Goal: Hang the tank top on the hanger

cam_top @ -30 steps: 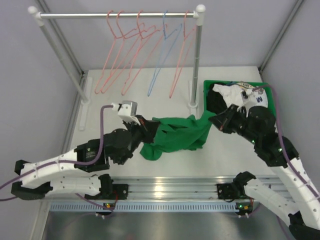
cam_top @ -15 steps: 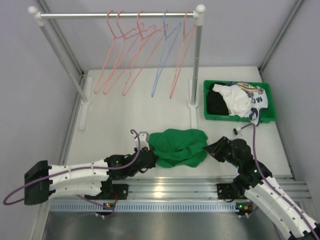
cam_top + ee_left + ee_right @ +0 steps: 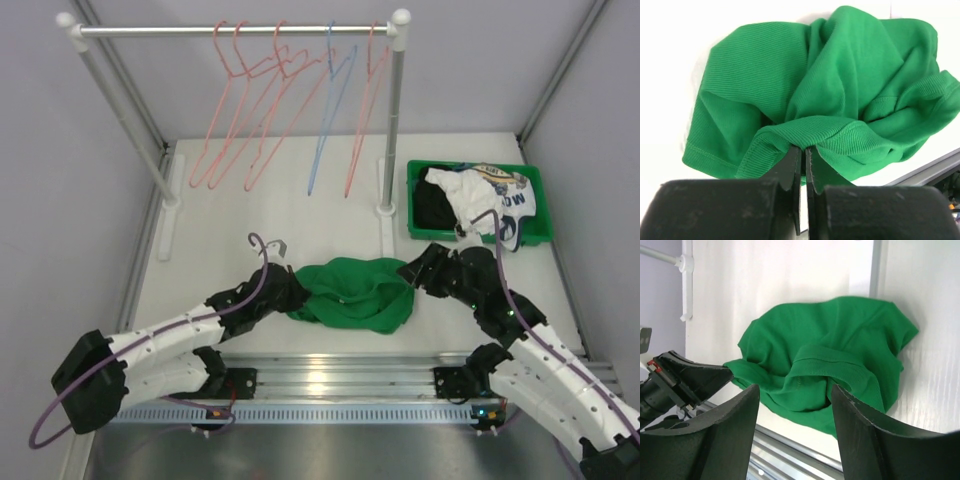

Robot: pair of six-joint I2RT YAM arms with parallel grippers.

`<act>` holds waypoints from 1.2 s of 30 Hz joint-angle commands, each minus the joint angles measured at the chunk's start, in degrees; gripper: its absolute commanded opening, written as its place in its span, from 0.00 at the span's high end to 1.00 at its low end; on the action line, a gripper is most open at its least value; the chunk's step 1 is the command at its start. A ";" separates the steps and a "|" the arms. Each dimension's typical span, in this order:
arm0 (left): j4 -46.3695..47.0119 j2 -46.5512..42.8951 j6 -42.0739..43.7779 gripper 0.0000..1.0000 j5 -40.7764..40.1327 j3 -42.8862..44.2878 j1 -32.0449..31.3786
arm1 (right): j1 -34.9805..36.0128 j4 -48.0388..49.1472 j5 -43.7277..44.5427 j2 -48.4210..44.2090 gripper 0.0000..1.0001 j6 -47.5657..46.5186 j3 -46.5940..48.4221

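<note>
The green tank top [image 3: 355, 292] lies crumpled on the white table near the front edge. My left gripper [image 3: 292, 298] is shut on a ribbed hem at its left side; in the left wrist view the hem [image 3: 810, 127] folds over the closed gripper [image 3: 803, 150]. My right gripper [image 3: 410, 272] stands open just off the top's right edge, holding nothing. In the right wrist view the tank top [image 3: 830, 335] lies beyond the spread gripper [image 3: 794, 390]. Several salmon-pink hangers, such as this hanger [image 3: 225, 120], hang on the rail at the back.
A blue hanger [image 3: 330, 110] hangs among the pink ones. The rack's right pole [image 3: 393, 130] stands behind the tank top. A green bin [image 3: 543, 228] at the back right holds a white printed garment [image 3: 480, 195] and a black garment [image 3: 432, 205].
The tank top, held stretched between both grippers farther back, came down crumpled near the front edge. The right gripper opened and let go of it. The left gripper kept its hold.
</note>
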 commanded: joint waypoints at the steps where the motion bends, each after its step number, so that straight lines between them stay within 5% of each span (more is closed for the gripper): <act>1: 1.47 0.16 1.61 0.97 4.73 2.08 2.64 | 1.47 0.33 1.00 2.62 0.40 -7.39 5.54; 12: -7.81 -6.86 7.05 0.50 8.60 5.76 2.73 | 1.38 1.12 -0.49 8.60 0.40 -9.86 9.49; 20: -20.57 -18.54 12.15 0.46 15.81 10.25 2.73 | 1.38 0.60 -0.49 9.31 0.40 -10.91 10.73; 26: -23.31 -22.78 16.89 0.44 20.56 24.01 2.65 | 1.38 0.42 -0.58 9.48 0.40 -11.27 10.82; 32: -20.07 -15.23 24.01 0.43 14.86 42.64 2.65 | 1.38 0.50 -0.93 9.57 0.40 -11.53 10.29; 36: -18.65 -8.03 29.72 0.42 2.67 52.68 2.73 | 1.38 -0.63 -0.67 8.96 0.40 -11.79 10.20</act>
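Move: The left fingers still pinch the left end of the green tank top; its middle lies about 11 cm to their right, 1 cm ahead and 4 cm lower. The blue hanger is some 22 cm ahead, 5 cm right and 30 cm up, the rack's right foot 24 cm ahead and 20 cm right, at table level. From the open right hand, the tank top is about 13 cm left, 1 cm ahead and 10 cm below. Left fingers open off the tank top, then the hand rises about 35 cm, tipping up some 40 degrees. ##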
